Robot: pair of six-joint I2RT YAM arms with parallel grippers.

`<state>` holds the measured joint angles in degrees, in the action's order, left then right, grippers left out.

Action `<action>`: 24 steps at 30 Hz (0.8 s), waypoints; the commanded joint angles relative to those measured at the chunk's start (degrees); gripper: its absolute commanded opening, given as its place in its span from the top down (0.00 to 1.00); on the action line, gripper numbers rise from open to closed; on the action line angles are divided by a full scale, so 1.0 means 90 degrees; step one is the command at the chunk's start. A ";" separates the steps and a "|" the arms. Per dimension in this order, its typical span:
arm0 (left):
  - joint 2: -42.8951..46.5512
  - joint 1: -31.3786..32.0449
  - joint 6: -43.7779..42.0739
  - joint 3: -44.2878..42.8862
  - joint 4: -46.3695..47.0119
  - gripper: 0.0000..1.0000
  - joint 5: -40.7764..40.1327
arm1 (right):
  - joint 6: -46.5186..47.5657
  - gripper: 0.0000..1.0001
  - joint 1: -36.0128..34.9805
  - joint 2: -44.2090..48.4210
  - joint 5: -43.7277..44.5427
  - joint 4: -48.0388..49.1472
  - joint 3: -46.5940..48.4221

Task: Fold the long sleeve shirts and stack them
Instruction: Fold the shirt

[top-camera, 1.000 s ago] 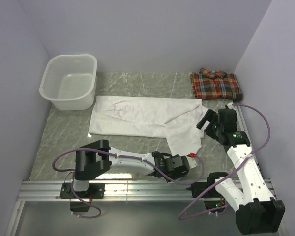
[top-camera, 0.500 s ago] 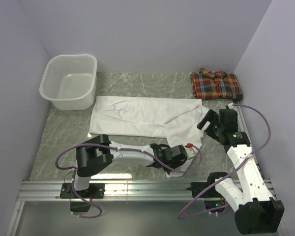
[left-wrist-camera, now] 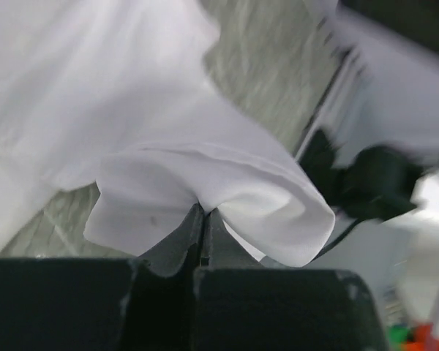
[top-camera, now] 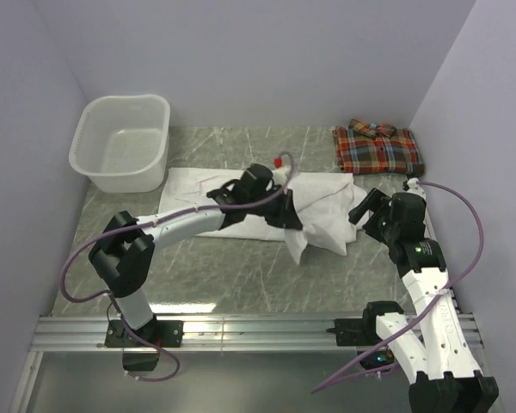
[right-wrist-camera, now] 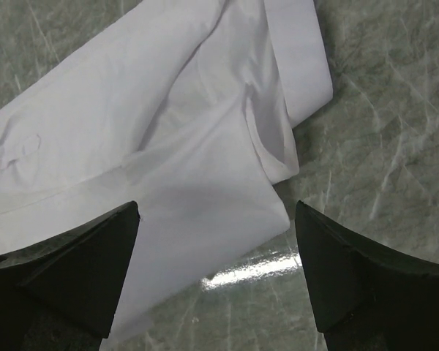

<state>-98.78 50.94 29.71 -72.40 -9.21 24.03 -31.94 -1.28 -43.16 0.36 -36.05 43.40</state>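
The white long sleeve shirt (top-camera: 224, 202) lies spread across the middle of the table. My left gripper (top-camera: 290, 215) is shut on a fold of it (left-wrist-camera: 227, 183) and holds that fold lifted above the shirt's right half, with cloth hanging below. In the left wrist view the jaws are pressed together on the cloth at the left gripper (left-wrist-camera: 203, 213). My right gripper (top-camera: 366, 212) stands open at the shirt's right edge, and in its wrist view the right gripper (right-wrist-camera: 216, 212) hovers over the shirt's sleeve end (right-wrist-camera: 168, 146), holding nothing. The plaid shirt (top-camera: 377, 148) lies folded at the back right.
A white plastic basket (top-camera: 120, 142) stands at the back left corner. Grey marble tabletop (top-camera: 198, 267) shows in front of the shirt. Purple walls close the left, back and right sides.
My left gripper shut on the white cloth near the front edge, then carried it back over the shirt. The right gripper rose slightly and stayed open.
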 commanded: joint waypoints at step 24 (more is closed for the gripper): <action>0.1249 -0.3052 0.6503 0.2147 0.3183 0.54 -0.0707 | 0.0473 0.09 -0.1078 -0.1493 -0.1036 0.0968 0.0061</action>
<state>-89.78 23.49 85.01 -52.84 20.88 23.44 -27.81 -9.76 -55.22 -10.13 -31.35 43.86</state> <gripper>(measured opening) 0.386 0.914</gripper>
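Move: The left hand holds the sleeve end about 14 cm over the table; the middle of the shirt body, where the sleeve is being taken, lies some 15 cm ahead, 11 cm to its left and 13 cm below. The body's right end is about 15 cm ahead and 15 cm right of this hand, the plaid stack some 32 cm ahead and 22 cm right. From the empty right hand, the body's middle is about 14 cm ahead and 30 cm left, 15 cm below. Still pinching the sleeve end, the left hand carries it about 15 cm forward and 14 cm left over the shirt body, rising some 5 cm and swinging its fingers counter-clockwise from pointing right to forward-right and flatter, then opens them partway at the end to let go. The right hand, wide open and touching nothing, drifts about 7 cm left and sinks 3 cm, turning some 20 degrees counter-clockwise. ##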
